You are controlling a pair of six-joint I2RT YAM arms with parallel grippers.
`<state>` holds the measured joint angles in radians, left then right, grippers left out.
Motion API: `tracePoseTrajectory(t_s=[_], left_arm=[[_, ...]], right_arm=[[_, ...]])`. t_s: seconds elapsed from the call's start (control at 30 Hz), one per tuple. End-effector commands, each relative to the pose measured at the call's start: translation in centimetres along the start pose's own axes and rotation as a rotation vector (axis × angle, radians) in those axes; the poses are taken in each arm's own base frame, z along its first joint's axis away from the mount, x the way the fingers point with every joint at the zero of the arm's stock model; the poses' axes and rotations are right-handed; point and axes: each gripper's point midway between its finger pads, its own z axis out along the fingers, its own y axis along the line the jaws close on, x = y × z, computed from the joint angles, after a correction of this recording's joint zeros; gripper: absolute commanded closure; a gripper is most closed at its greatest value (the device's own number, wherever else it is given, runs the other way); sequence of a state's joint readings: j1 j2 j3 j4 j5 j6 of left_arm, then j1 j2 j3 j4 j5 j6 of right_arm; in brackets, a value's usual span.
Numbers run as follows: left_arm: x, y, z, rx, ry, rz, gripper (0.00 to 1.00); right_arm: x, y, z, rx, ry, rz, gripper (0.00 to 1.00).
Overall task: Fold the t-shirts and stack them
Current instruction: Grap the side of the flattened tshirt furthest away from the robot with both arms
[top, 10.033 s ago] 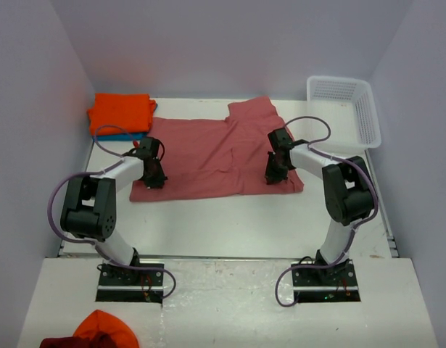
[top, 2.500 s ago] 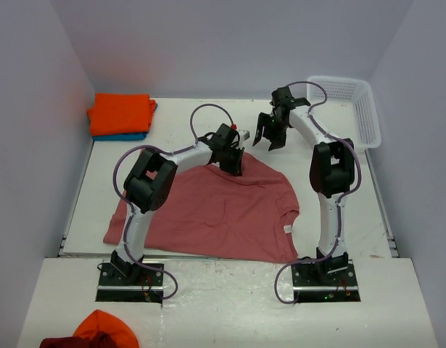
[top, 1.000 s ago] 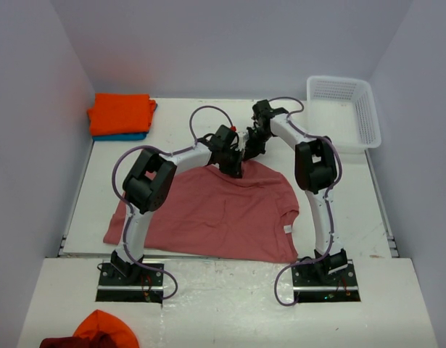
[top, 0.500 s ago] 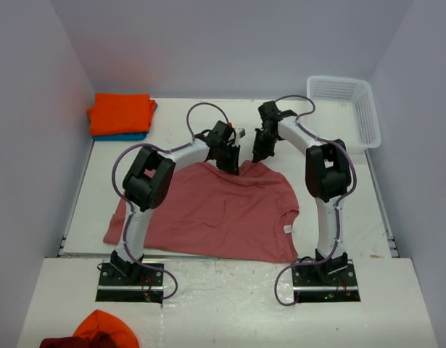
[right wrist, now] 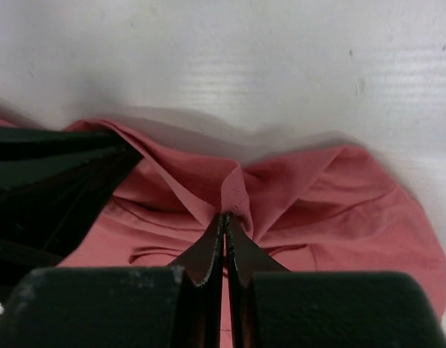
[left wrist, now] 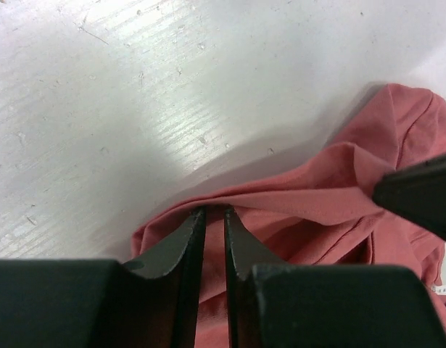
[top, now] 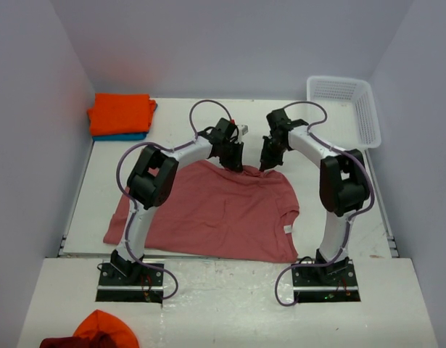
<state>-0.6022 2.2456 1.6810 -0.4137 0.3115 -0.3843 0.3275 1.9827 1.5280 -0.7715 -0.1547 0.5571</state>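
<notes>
The salmon-red t-shirt [top: 215, 210] lies spread across the middle of the table, its small white tag [top: 287, 229] near the right hem. Both grippers meet at its bunched far edge. My left gripper [top: 236, 164] stands over that edge. In the left wrist view its jaws [left wrist: 214, 211] are a narrow gap apart at a fold of the shirt [left wrist: 331, 203]. My right gripper [top: 267, 164] is shut, pinching a raised fold [right wrist: 233, 190] at its tips [right wrist: 226, 215]. An orange t-shirt [top: 121, 112] lies folded on a teal-blue one [top: 125, 136] at the far left.
A white lattice basket [top: 344, 109] stands at the far right corner. The two grippers are a few centimetres apart, each showing as a dark shape in the other's wrist view. Orange and dark red cloth [top: 99, 330] lies off the table, front left.
My left gripper's jaws have parted slightly at the shirt's far edge. My right gripper has shifted a little right and nearer, staying shut on a fold there.
</notes>
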Motion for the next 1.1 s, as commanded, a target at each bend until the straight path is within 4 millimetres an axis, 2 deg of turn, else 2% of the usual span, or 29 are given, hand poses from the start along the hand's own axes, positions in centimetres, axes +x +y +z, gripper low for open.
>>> tracePoseTrajectory(t_s=[0.0, 0.13, 0.2, 0.43, 0.5, 0.57, 0.6, 0.63, 0.7, 0.8, 0.83, 0.87, 0.9, 0.93, 0.97, 1.0, 1.07], left_arm=[[0.9, 1.3, 0.8, -0.034, 0.039, -0.024, 0.82], [1.8, 1.6, 1.0, -0.038, 0.053, -0.030, 0.82], [1.7, 1.6, 1.0, -0.037, 0.051, -0.029, 0.82], [1.1, 1.4, 1.3, -0.022, 0.046, -0.029, 0.82], [1.1, 1.4, 1.3, -0.021, 0.047, -0.029, 0.82], [1.2, 1.4, 1.3, -0.021, 0.049, -0.030, 0.82], [1.2, 1.4, 1.2, -0.021, 0.049, -0.028, 0.82], [1.4, 1.5, 1.3, -0.021, 0.053, -0.030, 0.82], [1.7, 1.6, 1.3, -0.026, 0.057, -0.031, 0.82], [2.5, 2.0, 1.3, -0.034, 0.072, -0.037, 0.82], [2.8, 2.0, 1.3, -0.035, 0.077, -0.040, 0.82], [2.7, 1.9, 1.0, -0.031, 0.070, -0.036, 0.82], [3.3, 2.1, 1.1, -0.034, 0.080, -0.039, 0.82], [3.3, 2.2, 1.0, -0.035, 0.078, -0.037, 0.82], [3.3, 2.3, 0.9, -0.040, 0.076, -0.037, 0.82], [3.4, 2.3, 0.7, -0.040, 0.076, -0.036, 0.82], [3.3, 2.3, 0.7, -0.034, 0.075, -0.040, 0.82]], right_arm=[[0.0, 0.9, -2.6, -0.043, -0.070, -0.031, 1.00], [1.0, 0.5, -3.5, -0.045, -0.073, -0.038, 1.00], [1.7, 1.0, -4.1, -0.063, -0.078, -0.048, 1.00], [5.8, 2.5, -3.7, -0.101, -0.018, -0.104, 1.00], [6.4, 2.7, -3.7, -0.099, -0.014, -0.118, 1.00], [6.6, 2.9, -4.0, -0.111, -0.039, -0.136, 0.84], [6.2, 2.7, -4.2, -0.098, -0.067, -0.134, 0.77], [5.7, 2.6, -4.9, -0.094, -0.099, -0.133, 0.62], [4.1, 1.9, -5.2, -0.039, -0.164, -0.130, 0.50], [1.4, 1.5, -5.0, 0.004, -0.178, -0.127, 0.49], [-0.1, 1.7, -5.7, -0.005, -0.183, -0.109, 0.49], [-0.6, 1.1, -4.4, 0.013, -0.156, -0.109, 0.49], [-1.2, 0.9, -4.1, 0.018, -0.145, -0.103, 0.49], [-2.5, 0.9, -4.3, 0.011, -0.157, -0.090, 0.50], [-2.8, 0.5, -3.1, 0.020, -0.132, -0.089, 0.51], [-3.7, 0.9, -3.4, 0.010, -0.138, -0.090, 0.51], [-3.8, 0.8, -2.8, 0.010, -0.102, -0.092, 0.54]])
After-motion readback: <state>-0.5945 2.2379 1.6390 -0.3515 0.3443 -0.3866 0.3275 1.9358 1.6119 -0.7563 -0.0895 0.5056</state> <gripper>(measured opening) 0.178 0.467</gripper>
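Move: The right hand already pinches the shirt's lifted far edge between shut fingertips, about 5 cm above the table. The shirt's middle lies roughly 18 cm left, 13 cm back and 5 cm below; its far-right corner is some 7 cm right and 6 cm back, the white label about 8 cm right and 18 cm back. From the left hand, that pinched edge is about 8 cm to the right, level and slightly higher. Back by about 8 cm goes the right hand, rising slightly and then veering a little left, carrying the pinched far edge over the shirt. Its fingers open to about half and let go, then it reverses forward some 11 cm and climbs about 3 cm, ending beyond and above its start with the fingertips tilting outward. The left hand stays at the far edge, barely open. ##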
